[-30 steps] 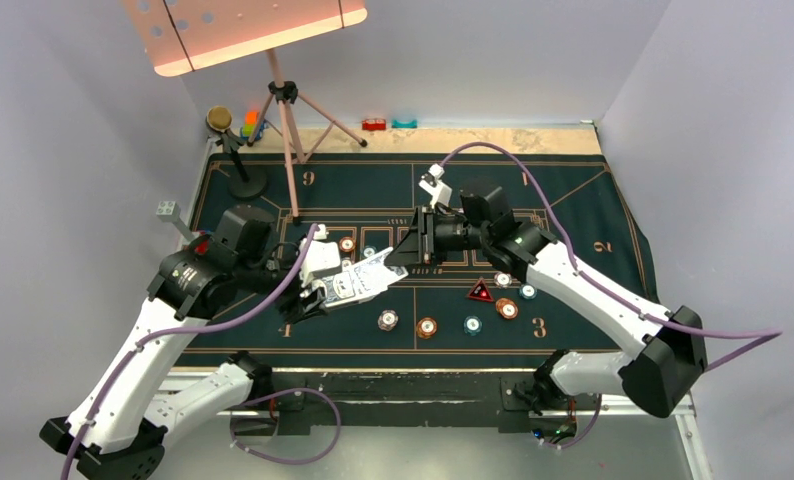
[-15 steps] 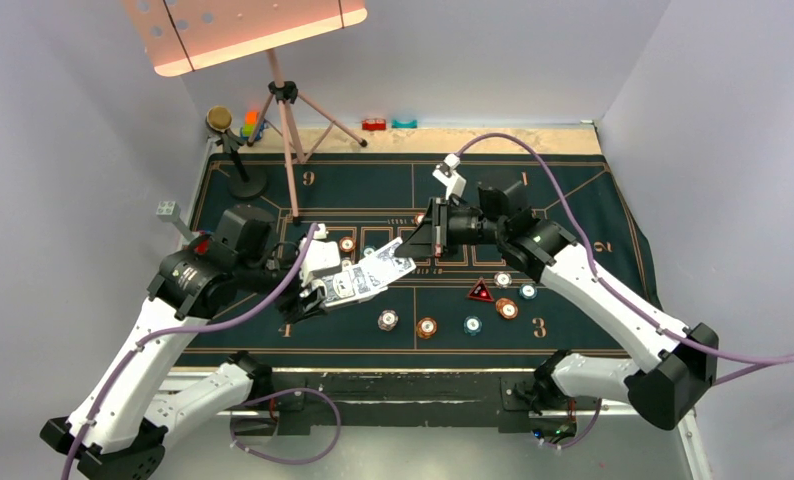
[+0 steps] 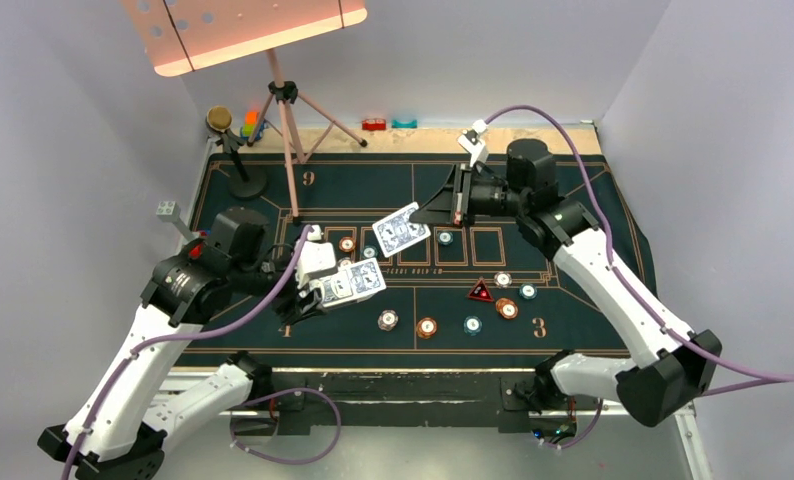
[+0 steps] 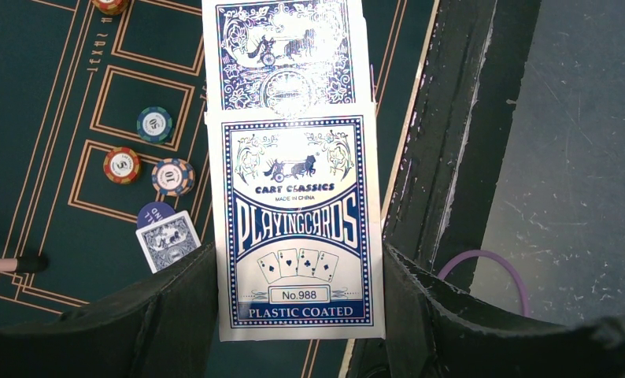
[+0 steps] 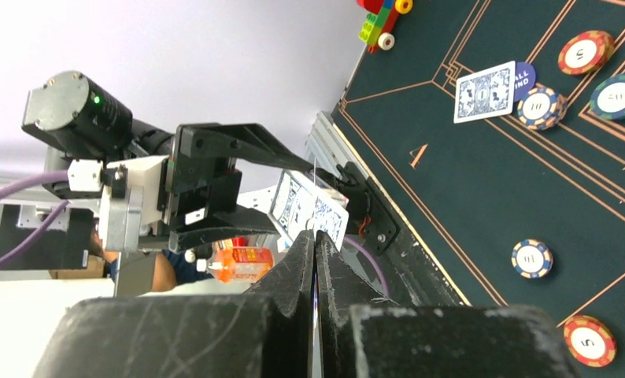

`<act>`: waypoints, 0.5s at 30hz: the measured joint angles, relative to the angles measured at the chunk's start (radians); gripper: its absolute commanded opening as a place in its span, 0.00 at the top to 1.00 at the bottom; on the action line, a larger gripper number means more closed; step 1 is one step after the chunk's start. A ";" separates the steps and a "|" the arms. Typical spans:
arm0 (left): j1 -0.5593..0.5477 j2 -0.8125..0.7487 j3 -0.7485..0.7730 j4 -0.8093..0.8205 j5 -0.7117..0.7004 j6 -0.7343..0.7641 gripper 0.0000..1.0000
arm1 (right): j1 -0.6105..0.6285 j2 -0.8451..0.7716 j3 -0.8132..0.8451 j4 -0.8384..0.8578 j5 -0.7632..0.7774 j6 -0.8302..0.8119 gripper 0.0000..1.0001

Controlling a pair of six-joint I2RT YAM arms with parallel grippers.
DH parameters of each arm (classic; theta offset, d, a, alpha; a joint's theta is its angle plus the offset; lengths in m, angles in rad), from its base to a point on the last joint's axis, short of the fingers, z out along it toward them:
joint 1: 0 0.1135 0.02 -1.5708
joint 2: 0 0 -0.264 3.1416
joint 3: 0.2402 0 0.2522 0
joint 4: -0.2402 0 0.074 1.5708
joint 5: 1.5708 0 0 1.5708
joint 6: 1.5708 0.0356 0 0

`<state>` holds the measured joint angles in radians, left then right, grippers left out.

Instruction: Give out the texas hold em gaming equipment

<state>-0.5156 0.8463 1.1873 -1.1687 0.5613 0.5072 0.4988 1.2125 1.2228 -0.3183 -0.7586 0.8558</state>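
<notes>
My left gripper is shut on a blue-and-white box of playing cards, with patterned cards sticking out of its far end; it hangs over the mat's left front. The right gripper is shut on one playing card, lifted above the mat's middle; in the right wrist view that card is edge-on between the pads. Another card lies on the mat over a blue disc. Chips and a red triangular marker lie at the front right.
Dark green printed mat covers the table. A tripod with a pink panel and a small stand rise at the back left. Toy blocks sit near that corner. More chips lie by the mat's card boxes.
The right gripper has closed on a card at the deck, pulled it free and carried it up and toward the back right. The left gripper still holds the box in about the same place.
</notes>
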 measured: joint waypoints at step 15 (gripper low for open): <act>0.000 -0.001 0.000 0.000 0.004 -0.001 1.00 | -0.161 0.373 0.162 0.045 0.003 -0.069 1.00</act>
<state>-0.5152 0.8452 1.1873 -1.1683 0.5655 0.5064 0.3378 1.5856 1.3849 -0.2729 -0.7559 0.7868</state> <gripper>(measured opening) 0.708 0.007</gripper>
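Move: The right hand, with a card already pinched in its shut fingertips, is bound for the yellow disc, about 20 cm ahead, 7 cm to its right and some 33 cm below. Down there an orange chip lies about 17 cm ahead and 3 cm right of the hand, and a white chip 18 cm ahead and 12 cm right. From the left hand, which holds the deck and its box, the disc is about 30 cm ahead, 22 cm right and 24 cm below. Forward and away from the deck, gathering speed, the right hand carries the card about 13 cm out towards the yellow disc, level at first and then sinking some 6 cm. The wrist swings slightly clockwise and dips, under 10 degrees in all, with the fingers still shut on the card. The left hand stays put, keeping its grip on the deck and box. ##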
